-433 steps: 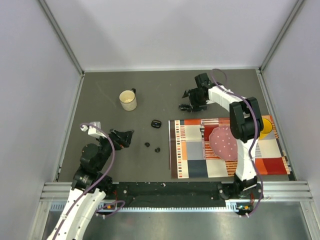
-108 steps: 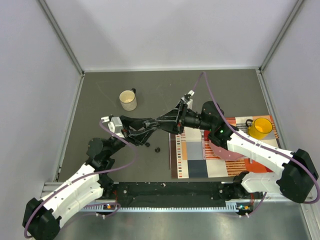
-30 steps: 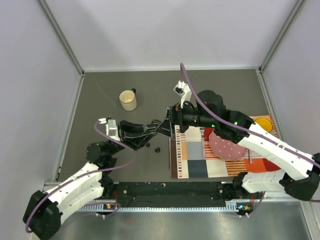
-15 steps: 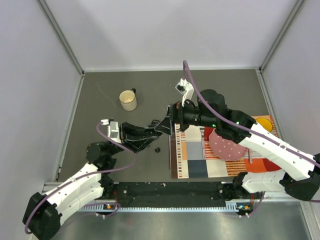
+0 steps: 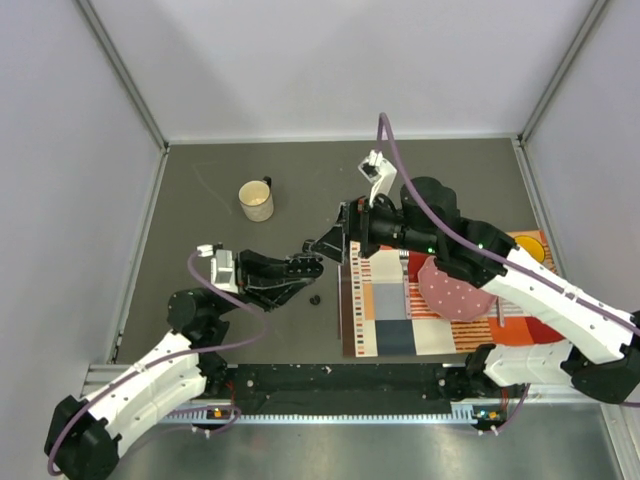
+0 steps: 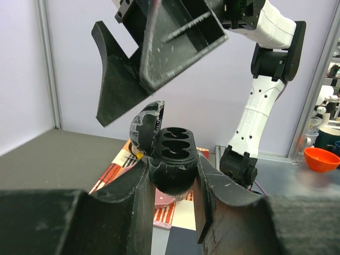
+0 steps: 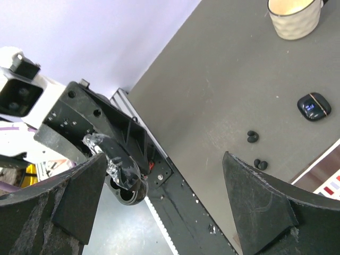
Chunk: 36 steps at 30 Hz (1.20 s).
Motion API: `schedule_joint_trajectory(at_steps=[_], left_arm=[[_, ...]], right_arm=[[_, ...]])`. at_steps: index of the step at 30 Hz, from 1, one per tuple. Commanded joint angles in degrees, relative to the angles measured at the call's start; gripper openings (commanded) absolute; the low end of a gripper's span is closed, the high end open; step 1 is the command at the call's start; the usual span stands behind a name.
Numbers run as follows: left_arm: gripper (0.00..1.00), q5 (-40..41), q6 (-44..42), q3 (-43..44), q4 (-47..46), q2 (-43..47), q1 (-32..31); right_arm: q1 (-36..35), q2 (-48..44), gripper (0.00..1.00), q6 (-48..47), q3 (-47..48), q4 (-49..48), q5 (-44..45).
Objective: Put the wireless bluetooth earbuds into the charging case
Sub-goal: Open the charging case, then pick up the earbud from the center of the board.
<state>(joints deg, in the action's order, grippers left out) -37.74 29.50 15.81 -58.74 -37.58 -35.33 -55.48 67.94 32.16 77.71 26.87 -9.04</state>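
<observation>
My left gripper (image 6: 172,166) is shut on the black charging case (image 6: 173,157). Its lid stands open and its dark wells face up with nothing showing in them. From above, the left gripper (image 5: 306,266) holds the case over the grey table, left of the mat. My right gripper (image 7: 170,207) is open with nothing between its fingers and hangs just above the case (image 7: 121,178). From above, the right gripper (image 5: 334,241) sits just beyond the left one. Two black earbuds (image 7: 253,137) (image 7: 260,164) lie on the table; one earbud (image 5: 315,299) shows from above.
A second black case (image 7: 314,106) with a lit display lies on the table beyond the earbuds. A cream mug (image 5: 256,200) stands at the back left. A striped placemat (image 5: 380,325) on the right carries a pink disc (image 5: 455,288) and a yellow cup (image 5: 533,251).
The right gripper has drawn back and away from the case, opening slightly. The left gripper has pulled the case toward the near left, so the two grippers stand apart.
</observation>
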Motion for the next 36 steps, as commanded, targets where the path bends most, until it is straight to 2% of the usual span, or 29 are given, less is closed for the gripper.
schedule_joint_trajectory(at_steps=[1,11,15,21,25,28,30,33,36], left_arm=[[0.0,1.6,-1.7,-1.1,0.5,2.8,-0.3],[0.0,6.4,-3.5,-3.8,4.5,8.0,-0.3],[0.0,8.6,-4.0,-4.3,6.3,12.3,-0.3],[0.0,12.3,-6.4,-2.6,17.9,20.9,-0.3],[0.0,13.9,-7.9,-1.6,23.6,25.1,-0.3],[0.0,15.1,-8.3,-1.2,26.1,27.6,-0.3],[0.0,15.4,-8.6,-1.1,26.9,28.9,-0.3],[0.0,15.2,-8.5,-1.0,28.2,29.8,-0.3],[0.0,14.7,-8.6,-0.6,29.7,30.4,-0.3]], right_arm=[[1.1,-2.8,0.9,1.5,2.2,-5.2,0.9],[7.1,-7.2,0.91,5.7,-2.2,-7.1,3.8],[11.9,-6.9,0.86,7.9,-7.3,-4.5,2.7],[12.3,-2.0,0.75,5.7,-11.5,-0.3,1.8],[12.2,3.1,0.67,11.3,-14.5,-0.2,-0.6],[12.1,5.7,0.62,17.3,-18.6,-3.7,-1.5],[11.4,6.2,0.58,20.6,-23.6,-9.7,-1.4],[9.2,7.1,0.54,26.4,-29.0,-16.8,0.8],[6.1,8.5,0.51,29.6,-31.2,-19.7,4.5]])
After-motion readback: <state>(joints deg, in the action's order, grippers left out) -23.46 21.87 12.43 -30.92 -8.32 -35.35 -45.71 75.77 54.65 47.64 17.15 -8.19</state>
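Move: The right-hand of the two loose earbuds lies on the table about 5 cm ahead of the right hand, 5 cm left and some 35 cm below; its mate is 7 cm ahead and 10 cm left. A closed case lies on the table 18 cm ahead, 6 cm left. The left hand holds the open charging case, about 4 cm back and 5 cm left of the right hand; from the left hand that right-hand earbud is 8 cm ahead, 1 cm left, far below. Right hand rises, then sinks 24 cm net towards the earbuds, fingers narrowing; left takes case 5 cm left. ##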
